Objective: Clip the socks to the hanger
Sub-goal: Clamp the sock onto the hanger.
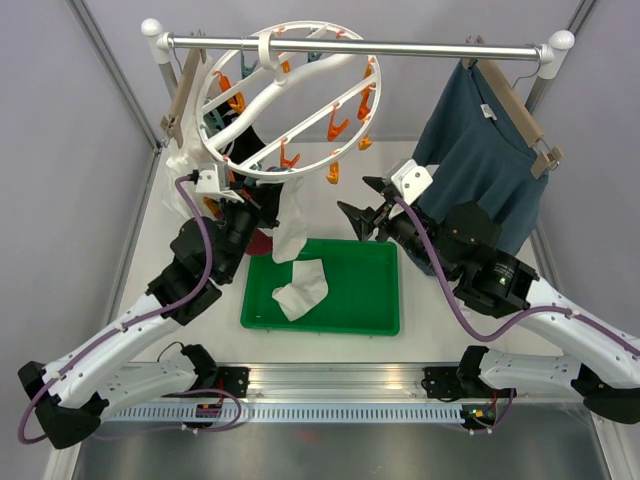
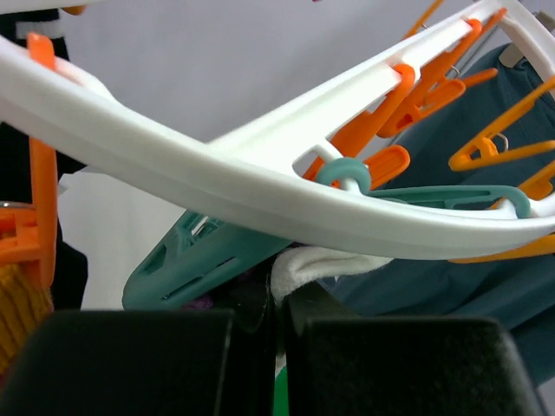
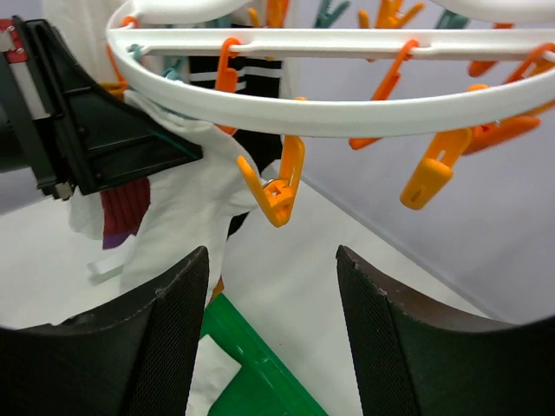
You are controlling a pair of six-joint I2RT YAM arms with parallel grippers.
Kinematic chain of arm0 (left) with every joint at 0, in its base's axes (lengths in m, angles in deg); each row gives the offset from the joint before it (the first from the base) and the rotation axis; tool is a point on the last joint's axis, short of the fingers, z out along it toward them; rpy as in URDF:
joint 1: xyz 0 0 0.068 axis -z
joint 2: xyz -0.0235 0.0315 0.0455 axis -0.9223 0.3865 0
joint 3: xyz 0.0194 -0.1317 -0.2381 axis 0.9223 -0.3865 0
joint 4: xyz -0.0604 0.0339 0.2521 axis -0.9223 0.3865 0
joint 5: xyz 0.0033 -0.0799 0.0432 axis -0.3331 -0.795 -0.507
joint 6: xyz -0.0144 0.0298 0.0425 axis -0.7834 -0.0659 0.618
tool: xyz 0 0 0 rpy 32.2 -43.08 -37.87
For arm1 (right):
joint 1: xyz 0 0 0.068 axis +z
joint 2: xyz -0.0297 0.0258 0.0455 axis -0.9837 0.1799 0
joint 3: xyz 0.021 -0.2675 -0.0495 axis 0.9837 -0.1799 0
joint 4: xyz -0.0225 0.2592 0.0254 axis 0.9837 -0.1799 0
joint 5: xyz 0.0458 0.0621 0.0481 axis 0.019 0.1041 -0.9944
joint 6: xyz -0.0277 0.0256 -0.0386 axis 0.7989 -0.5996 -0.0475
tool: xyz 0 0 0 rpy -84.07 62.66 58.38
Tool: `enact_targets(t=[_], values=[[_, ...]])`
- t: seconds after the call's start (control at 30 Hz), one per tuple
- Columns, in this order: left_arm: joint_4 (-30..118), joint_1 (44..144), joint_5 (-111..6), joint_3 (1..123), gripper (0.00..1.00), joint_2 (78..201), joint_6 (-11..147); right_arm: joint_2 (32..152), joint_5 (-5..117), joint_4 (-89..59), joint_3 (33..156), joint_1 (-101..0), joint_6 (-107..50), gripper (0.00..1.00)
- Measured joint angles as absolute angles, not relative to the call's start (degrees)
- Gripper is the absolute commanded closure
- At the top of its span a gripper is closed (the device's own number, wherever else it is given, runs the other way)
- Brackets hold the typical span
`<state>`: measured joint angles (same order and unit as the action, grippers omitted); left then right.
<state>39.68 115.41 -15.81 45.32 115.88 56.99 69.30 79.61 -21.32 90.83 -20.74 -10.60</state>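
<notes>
The white ring hanger [image 1: 285, 100] hangs tilted from the rail, with orange and teal clips dangling from it. My left gripper [image 1: 262, 195] is shut on the top of a white sock [image 1: 290, 225] just under the ring's lower rim. In the left wrist view the sock [image 2: 321, 260] sits pinched between the fingers beside a teal clip [image 2: 199, 260]. A second white sock [image 1: 302, 288] lies in the green tray [image 1: 370, 300]. My right gripper [image 1: 360, 215] is open and empty, below an orange clip [image 3: 279, 186] on the rim. A black striped sock [image 3: 251, 78] and a maroon sock [image 3: 126, 208] hang behind.
A teal-blue shirt [image 1: 480, 150] on a wooden hanger hangs at the right of the rail [image 1: 350, 45], close behind my right arm. A white garment on a wooden hanger [image 1: 185, 110] hangs at the left end. The tray lies between the two arms.
</notes>
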Motion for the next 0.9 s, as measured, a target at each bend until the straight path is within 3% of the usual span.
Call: enact_targets(t=[0.9], values=[[43.0, 115.4, -12.8, 45.3, 0.98, 111.7, 61.0, 80.0, 58.4, -15.9, 97.5, -30.3, -9.6, 0.32]])
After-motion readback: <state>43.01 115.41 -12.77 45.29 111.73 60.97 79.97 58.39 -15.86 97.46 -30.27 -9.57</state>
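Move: The orange clip hanging on the hanger's near rim is about 4 cm ahead of the empty right hand, 4 cm to its left and 2 cm above. A second orange rim clip is roughly 7 cm ahead and 1 cm right of that hand, and the white sock held by the left gripper hangs some 12 cm left, 1 cm ahead and 7 cm lower. From the left hand the near orange clip is about 3 cm ahead, 10 cm right and 2 cm up, with a teal clip 3 cm ahead, 1 cm left and 2 cm up. The right hand, fingers staying wide open, reaches about 5 cm left and 3 cm forward to the near orange rim clip, dipping a little and then rising some 3 cm so that its fingers come up around the clip, while the wrist swings about 10 degrees counter-clockwise. The left hand keeps its shut grip on the white sock beside the teal clip and eases about 2.5 cm left, slowing almost to a stop, its wrist turning only slightly. ##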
